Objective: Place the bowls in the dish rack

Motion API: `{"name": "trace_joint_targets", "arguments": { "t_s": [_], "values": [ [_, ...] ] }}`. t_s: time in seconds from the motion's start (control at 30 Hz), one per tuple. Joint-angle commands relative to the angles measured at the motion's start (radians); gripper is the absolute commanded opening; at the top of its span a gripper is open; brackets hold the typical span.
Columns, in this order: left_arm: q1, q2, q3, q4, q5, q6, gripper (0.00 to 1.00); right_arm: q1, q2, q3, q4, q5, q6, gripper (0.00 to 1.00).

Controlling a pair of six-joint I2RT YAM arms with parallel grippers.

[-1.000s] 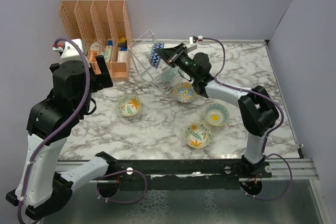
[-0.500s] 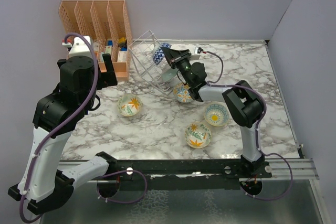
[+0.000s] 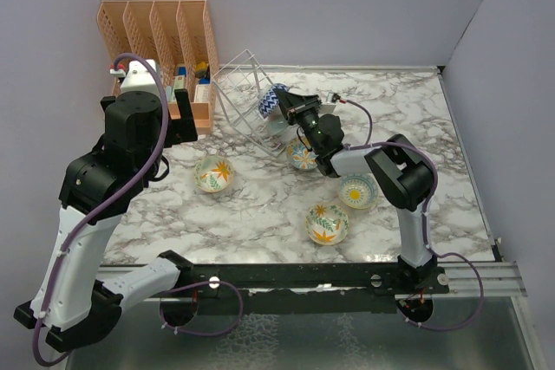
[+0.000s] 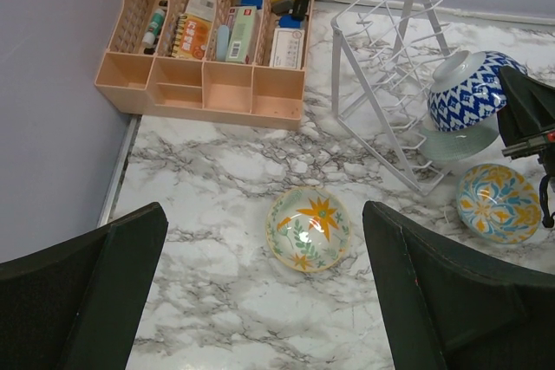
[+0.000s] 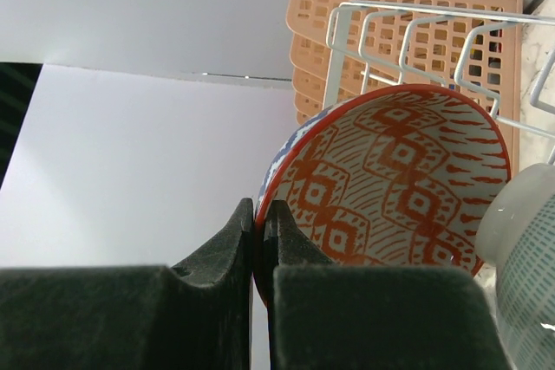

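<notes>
My right gripper [image 3: 289, 108] is shut on the rim of a bowl [image 3: 272, 100] that is blue-patterned outside and red-patterned inside [image 5: 399, 179]. It holds the bowl on edge against the white wire dish rack [image 3: 241, 93]. The pinch on the rim shows in the right wrist view [image 5: 263, 211]. A teal bowl [image 4: 455, 140] leans in the rack's lower end. On the table lie a cream bowl with an orange flower [image 3: 214, 173], a blue-and-yellow bowl [image 3: 303, 155], a yellow-sun bowl [image 3: 356, 189] and a cream leaf bowl [image 3: 327, 223]. My left gripper [image 4: 264, 301] hangs open high above the flower bowl [image 4: 309, 228].
An orange slotted organizer [image 3: 160, 45] with small items stands at the back left, just clear of the rack's left side. Walls close the back and both sides. The black rail [image 3: 303, 276] runs along the near edge.
My right wrist has swung and folded in, carrying the patterned bowl slightly right and nearer along the rack. My left arm has shifted a little to the right.
</notes>
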Motion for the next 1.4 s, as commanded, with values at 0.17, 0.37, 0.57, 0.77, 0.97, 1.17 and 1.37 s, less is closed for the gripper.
{"name": "trace_joint_targets", "arguments": {
  "t_s": [0.17, 0.37, 0.57, 0.77, 0.97, 1.17, 1.37],
  "values": [
    [-0.007, -0.001, -0.003, 0.013, 0.025, 0.000, 0.99, 0.000, 0.040, 0.018, 0.154, 0.004, 0.047, 0.01],
    [-0.008, -0.001, 0.000, 0.008, 0.022, -0.001, 0.99, 0.000, 0.100, 0.042, 0.165, -0.003, 0.071, 0.02],
    [-0.007, 0.003, 0.000, 0.012, 0.028, 0.000, 0.99, 0.002, 0.095, 0.037, 0.125, 0.015, 0.079, 0.04],
    [-0.007, 0.002, -0.003, 0.019, 0.026, -0.001, 0.99, 0.001, 0.060, -0.002, 0.094, 0.040, 0.081, 0.18],
    [-0.008, 0.002, -0.009, 0.022, 0.025, -0.001, 0.99, 0.001, 0.072, -0.014, 0.085, 0.030, 0.110, 0.26],
    [-0.007, 0.004, -0.007, 0.023, 0.023, 0.002, 0.99, 0.002, 0.059, -0.020, 0.046, 0.030, 0.117, 0.30],
    [-0.007, 0.006, -0.007, 0.030, 0.023, 0.002, 0.99, 0.001, 0.001, -0.056, -0.065, 0.034, 0.145, 0.35]
  ]
}}
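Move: The right hand already grips the rim of the red-and-blue bowl at the dish rack. The bowl's rack place lies about 2 cm ahead, 4 cm left and 7 cm below. The green bowl, already racked, is roughly 2 cm back, 2 cm left and 9 cm below; the blue-yellow bowl is about 9 cm back, 5 cm right and 14 cm below. From the idle left hand the rack place is some 24 cm ahead, 22 cm right and 25 cm below. The right hand lowers the red-and-blue bowl about 5 cm into the rack, fingers opening roughly a quarter midway. ##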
